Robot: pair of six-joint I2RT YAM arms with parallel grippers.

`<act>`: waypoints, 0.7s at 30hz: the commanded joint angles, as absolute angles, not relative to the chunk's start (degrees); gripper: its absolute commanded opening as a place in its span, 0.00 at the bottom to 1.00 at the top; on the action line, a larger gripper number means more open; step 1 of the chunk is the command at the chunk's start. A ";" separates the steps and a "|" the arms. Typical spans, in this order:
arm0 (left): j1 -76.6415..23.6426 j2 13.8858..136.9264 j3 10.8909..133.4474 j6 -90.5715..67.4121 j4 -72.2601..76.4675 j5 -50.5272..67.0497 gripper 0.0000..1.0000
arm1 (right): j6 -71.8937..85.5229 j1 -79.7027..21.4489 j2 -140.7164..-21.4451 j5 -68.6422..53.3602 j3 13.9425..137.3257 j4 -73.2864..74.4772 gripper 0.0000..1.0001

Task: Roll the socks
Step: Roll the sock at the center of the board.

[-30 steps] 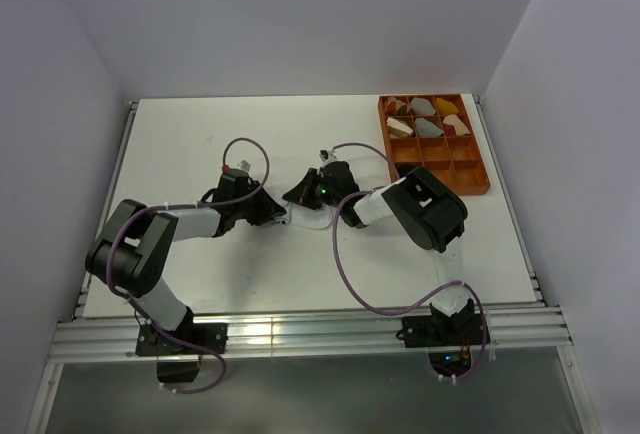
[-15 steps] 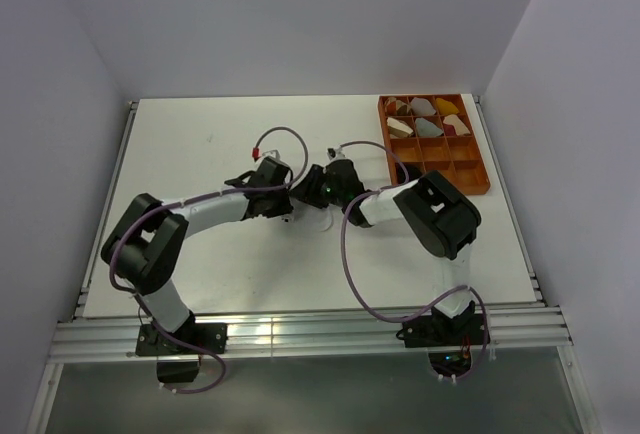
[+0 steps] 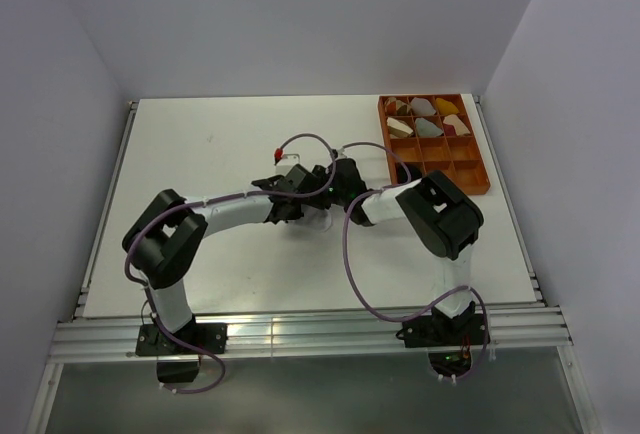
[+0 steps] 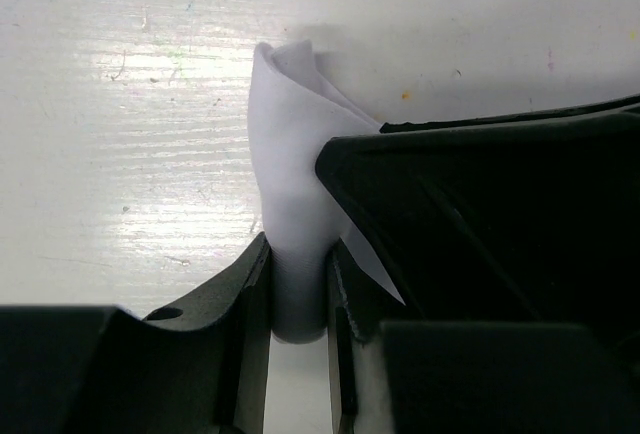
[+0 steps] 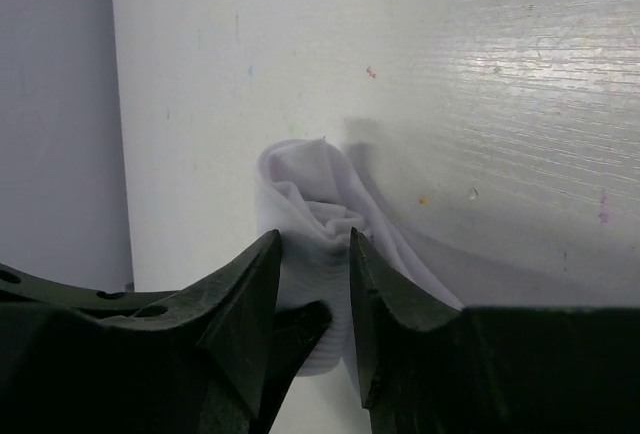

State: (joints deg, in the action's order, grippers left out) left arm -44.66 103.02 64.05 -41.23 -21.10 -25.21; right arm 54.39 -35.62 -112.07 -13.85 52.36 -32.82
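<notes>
A white sock (image 4: 295, 194), rolled into a soft bundle, lies on the table's middle. My left gripper (image 4: 297, 274) is shut on it, and the fabric is squeezed narrow between its fingers. From the opposite side my right gripper (image 5: 313, 244) straddles the same white sock (image 5: 315, 204) with its jaws open; one jaw brushes the fabric. A black fingertip of the left gripper shows between the right jaws. In the top view the left gripper (image 3: 298, 200) and the right gripper (image 3: 326, 190) meet nose to nose, hiding most of the sock (image 3: 318, 218).
An orange divided tray (image 3: 470, 176) stands at the back right, with several rolled bundles (image 3: 428, 118) in its far compartments. Both arms' cables loop above the meeting point. Side walls close in the table's left and right edges.
My left arm has turned its gripper with the white sock, up against the right gripper. The right gripper's jaws have opened from shut and now stand around the sock.
</notes>
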 commanded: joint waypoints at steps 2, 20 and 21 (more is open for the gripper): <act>-45.79 105.29 65.30 -39.90 -24.79 -27.60 0.00 | 54.85 -34.89 -110.56 -17.48 53.52 -35.68 0.40; -47.28 102.49 62.23 -40.42 -20.57 -26.20 0.18 | 58.27 -34.28 -114.08 -16.70 45.36 -41.55 0.00; -47.20 102.13 61.97 -40.69 -20.39 -25.58 0.27 | 58.10 -34.19 -114.34 -16.61 44.39 -42.36 0.00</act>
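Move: The right hand's open fingers already straddle the upper folds of the white sock, the rolled part roughly 1 cm ahead of and 1 cm below their midpoint. The rolled black sock sits in the wooden tray some 20 cm to the right and 6 cm farther out; the tray's middle is about 28 cm right and 14 cm ahead of the right hand. The left hand already pinches the white sock, whose body runs about 2 cm ahead and 2 cm right of that grip. The right fingers shut on the upper fold of the white sock and pinch it, after easing under 1 cm left and briefly up; once closed, they draw it right, down and back, about 1.5 cm right from the leftmost point. The left hand stays almost in place, keeping its pinch on the near end. ##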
